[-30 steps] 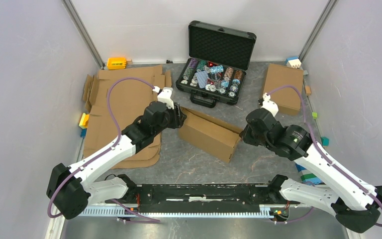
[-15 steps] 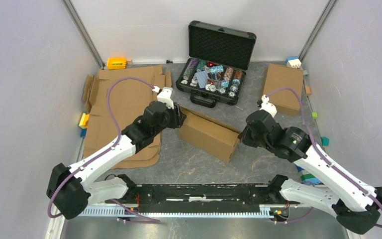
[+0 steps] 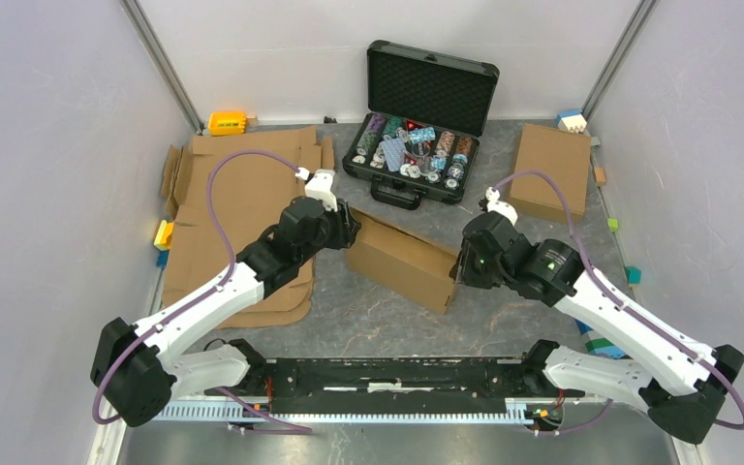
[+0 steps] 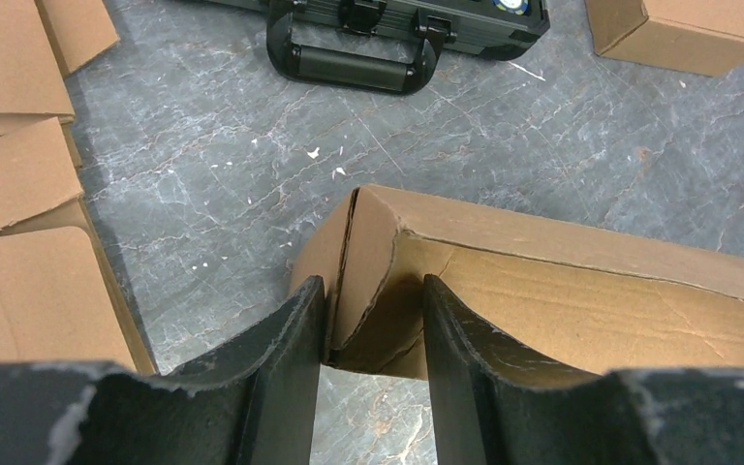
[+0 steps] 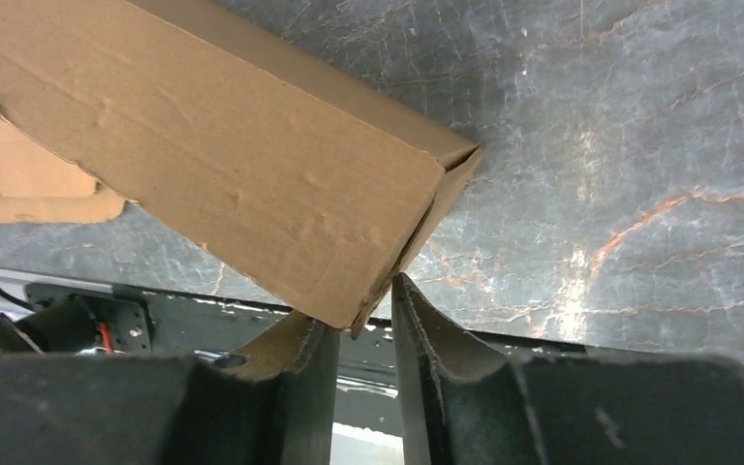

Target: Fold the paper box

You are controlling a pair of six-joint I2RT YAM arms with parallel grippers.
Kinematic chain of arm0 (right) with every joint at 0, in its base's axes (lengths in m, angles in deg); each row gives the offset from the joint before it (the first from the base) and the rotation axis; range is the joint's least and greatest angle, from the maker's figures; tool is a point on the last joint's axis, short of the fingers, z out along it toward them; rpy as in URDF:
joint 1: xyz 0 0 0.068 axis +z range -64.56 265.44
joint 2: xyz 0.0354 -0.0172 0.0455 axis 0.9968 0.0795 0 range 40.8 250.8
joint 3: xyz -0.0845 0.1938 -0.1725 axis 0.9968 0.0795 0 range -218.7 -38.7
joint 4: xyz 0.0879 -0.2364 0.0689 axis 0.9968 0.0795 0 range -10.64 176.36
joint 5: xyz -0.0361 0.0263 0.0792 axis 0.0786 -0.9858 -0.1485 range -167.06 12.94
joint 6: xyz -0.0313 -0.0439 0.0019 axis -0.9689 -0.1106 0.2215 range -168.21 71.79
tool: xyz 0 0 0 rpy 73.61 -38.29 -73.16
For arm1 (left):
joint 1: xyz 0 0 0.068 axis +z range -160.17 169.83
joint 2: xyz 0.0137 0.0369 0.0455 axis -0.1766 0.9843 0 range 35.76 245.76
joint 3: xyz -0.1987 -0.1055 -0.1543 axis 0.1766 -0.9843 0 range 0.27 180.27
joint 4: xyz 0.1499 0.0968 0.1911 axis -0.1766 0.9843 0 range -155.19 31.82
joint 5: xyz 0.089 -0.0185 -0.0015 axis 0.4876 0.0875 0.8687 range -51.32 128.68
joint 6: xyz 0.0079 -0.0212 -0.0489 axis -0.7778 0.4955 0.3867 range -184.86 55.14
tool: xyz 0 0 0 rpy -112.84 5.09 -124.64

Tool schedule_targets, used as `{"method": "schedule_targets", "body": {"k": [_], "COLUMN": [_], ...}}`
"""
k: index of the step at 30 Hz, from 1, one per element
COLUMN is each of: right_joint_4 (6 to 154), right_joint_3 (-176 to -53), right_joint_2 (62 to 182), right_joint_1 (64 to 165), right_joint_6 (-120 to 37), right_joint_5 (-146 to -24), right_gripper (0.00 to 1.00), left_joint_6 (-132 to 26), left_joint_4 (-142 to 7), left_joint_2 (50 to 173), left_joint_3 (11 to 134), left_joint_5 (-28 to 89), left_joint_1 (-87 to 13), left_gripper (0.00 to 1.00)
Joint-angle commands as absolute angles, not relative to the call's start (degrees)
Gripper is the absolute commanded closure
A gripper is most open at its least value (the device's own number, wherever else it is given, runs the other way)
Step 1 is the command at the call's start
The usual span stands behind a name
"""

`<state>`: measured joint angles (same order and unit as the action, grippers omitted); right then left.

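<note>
The paper box (image 3: 402, 257) is a brown cardboard shape lying slantwise in the middle of the table. My left gripper (image 3: 352, 231) is at its left end. In the left wrist view the left gripper (image 4: 368, 320) is shut on the end wall of the paper box (image 4: 562, 300), one finger outside and one inside. My right gripper (image 3: 457, 266) is at the box's right end. In the right wrist view the right gripper (image 5: 363, 315) is open, and the lower corner of the paper box (image 5: 223, 165) sits just between its fingertips with a gap beside it.
An open black case (image 3: 417, 145) of colourful chips stands behind the box, its handle (image 4: 354, 63) facing it. Flat cardboard sheets (image 3: 242, 203) lie at the left. A folded brown box (image 3: 550, 170) sits back right. Small coloured blocks line the walls.
My right arm has shifted left, closer to the box's right end, and its jaws have parted. The left arm and the box have stayed put.
</note>
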<state>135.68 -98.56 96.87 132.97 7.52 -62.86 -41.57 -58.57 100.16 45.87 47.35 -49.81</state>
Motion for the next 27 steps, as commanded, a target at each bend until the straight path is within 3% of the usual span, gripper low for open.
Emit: {"method": "schedule_targets", "body": {"k": [1, 13, 18, 27], "right_joint_4": [137.0, 135.1, 135.7, 135.4], "right_joint_3": [-101.2, -104.5, -106.0, -108.1], "right_joint_2": [98.5, 96.0, 95.9, 97.3], "right_joint_1": [133.3, 133.3, 133.3, 133.2], "right_joint_6": [5.1, -13.8, -20.1, -29.0], "right_joint_5": [-63.3, -68.7, -68.9, -73.1], "right_gripper": [0.65, 0.41, 0.21, 0.12], "left_joint_6": [-42.7, -43.1, -44.1, -44.7], "left_joint_4": [-54.6, -45.2, -40.6, -37.2], "left_joint_2": [99.8, 97.4, 97.1, 96.5], "left_joint_3": [45.9, 49.7, 52.4, 55.4], "left_joint_5": [45.8, 44.6, 43.2, 41.0], "left_joint_1": [-50.3, -50.3, -50.3, -50.4], "left_gripper": [0.52, 0.40, 0.29, 0.28]}}
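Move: The open carton spans the gap between the hands, with its end walls between their fingers. Its middle lies about 11 cm right, 6 cm back and 5 cm below the left hand, and roughly 11 cm left, 3 cm ahead and 5 cm below the right. The poker case stands some 15 cm ahead of the left hand and 14 cm to its right. A small closed box lies about 22 cm ahead and 20 cm right of the right hand. The left hand widens its half-open fingers and backs off the carton's left end, drawing back about 4 cm towards the base with a slight drift left, its fingers tipping a little downwards. Meanwhile the right hand, already starting to part its fingers, spreads them nearly wide and comes off the corner of the right end, rising about 3 cm and turning some 30 degrees counter-clockwise to stay over that end. ##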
